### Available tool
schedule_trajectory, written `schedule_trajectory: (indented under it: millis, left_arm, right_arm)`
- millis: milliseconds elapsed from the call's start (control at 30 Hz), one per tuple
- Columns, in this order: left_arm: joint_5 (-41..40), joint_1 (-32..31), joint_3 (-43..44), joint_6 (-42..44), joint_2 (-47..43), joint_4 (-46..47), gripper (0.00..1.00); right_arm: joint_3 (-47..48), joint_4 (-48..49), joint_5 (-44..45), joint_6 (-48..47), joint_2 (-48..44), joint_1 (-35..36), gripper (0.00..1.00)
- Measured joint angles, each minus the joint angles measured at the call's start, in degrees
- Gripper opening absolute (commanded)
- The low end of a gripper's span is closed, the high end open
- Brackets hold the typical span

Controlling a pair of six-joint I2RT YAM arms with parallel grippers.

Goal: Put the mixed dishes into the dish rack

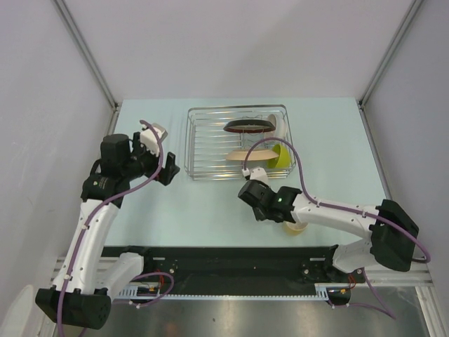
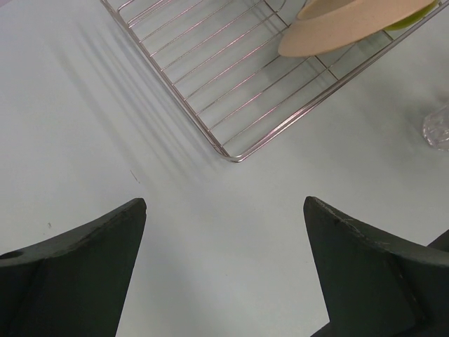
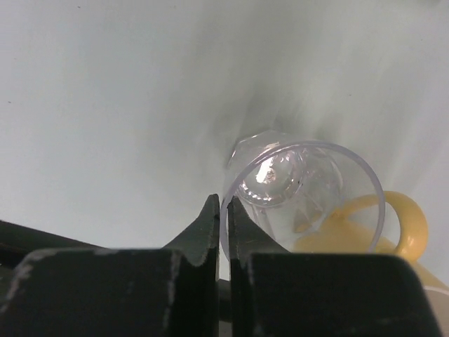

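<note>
The clear glass (image 3: 302, 182) stands on the table with its wall pinched between the fingers of my right gripper (image 3: 223, 201), which is shut on its rim. A yellowish handled cup (image 3: 407, 225) stands right beside the glass. In the top view my right gripper (image 1: 254, 191) is just in front of the dish rack (image 1: 196, 140). The rack holds a dark-red-rimmed plate (image 1: 249, 126), a beige plate (image 1: 252, 154) and a white bowl (image 1: 279, 126). My left gripper (image 2: 224, 202) hangs open over bare table near the rack's corner (image 2: 235, 156).
A yellow-green dish (image 1: 279, 157) sits in the rack's right end. The glass's foot (image 2: 438, 128) shows at the right edge of the left wrist view. Grey walls and metal frame posts close in the table on three sides.
</note>
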Motion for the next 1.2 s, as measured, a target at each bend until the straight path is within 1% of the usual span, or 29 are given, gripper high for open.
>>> schedule_trajectory:
  millis: [100, 233, 300, 433, 567, 667, 733, 800, 867, 967, 1033, 1200]
  left_arm:
    - [0.2, 0.0, 0.33, -1.14, -0.02, -0.48, 1.0]
    - [2.43, 0.13, 3.04, -3.63, 0.28, -2.47, 1.0]
    - [4.81, 0.55, 5.29, -5.55, 0.9, -3.13, 1.0]
    - [13.77, 3.87, 7.74, -9.88, 2.25, -3.06, 1.0]
    - [26.99, 8.52, 7.78, -15.41, 4.46, -2.64, 1.0]
    - [36.57, 9.9, 7.82, -19.91, 7.15, -1.11, 1.0]
    - [43.34, 10.14, 7.72, -24.55, 9.2, 1.77, 1.0]
    - [49.31, 10.25, 5.86, -32.09, 10.64, 8.63, 1.0]
    - [53.35, 10.4, 3.04, -38.77, 11.41, 15.13, 1.0]
    - [57.05, 10.45, 0.22, -44.81, 12.41, 20.94, 1.0]
    - [58.34, 10.45, -0.22, -46.51, 13.0, 22.38, 1.0]
    - [60.06, 10.43, -0.22, -46.03, 13.46, 22.25, 1.0]
  right_arm:
    - [0.0, 0.63, -3.15, -0.22, -1.29, -1.55, 0.0]
    - [1.75, 1.64, -9.84, -0.74, -5.16, -3.32, 0.0]
    - [3.28, 4.98, -15.02, -0.96, -8.59, -3.76, 0.0]
    - [5.11, 13.53, -25.77, 0.24, -15.56, -6.32, 0.0]
    - [5.9, 23.8, -36.02, 4.15, -19.32, -11.8, 0.0]
    - [5.99, 31.04, -42.16, 8.09, -18.82, -14.49, 0.0]
    - [5.99, 35.43, -45.48, 10.69, -17.64, -15.45, 0.0]
    - [5.99, 38.77, -47.76, 12.85, -16.33, -16.04, 0.0]
    - [5.99, 41.88, -49.81, 15.1, -14.73, -16.41, 0.0]
    - [5.99, 45.99, -52.15, 18.27, -12.63, -16.83, 0.0]
    - [5.99, 48.19, -53.27, 20.09, -11.61, -17.05, 0.0]
    - [5.99, 54.47, -55.28, 24.74, -9.75, -17.81, 0.0]
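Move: The right fingers already pinch the glass's rim, its middle about 4 cm right, 2 ahead and 4 below them. The open left gripper it goes to is some 28 cm left, 8 farther out and 17 up; the mug is 11 cm right, 1 back, 5 below, and the green bowl 18 ahead, 7 right. From the left hand the glass lies about 31 cm right, 6 back and 21 below. Right hand lifts the glass some 30 cm, swinging its base towards the open left hand, which rises rightward. ##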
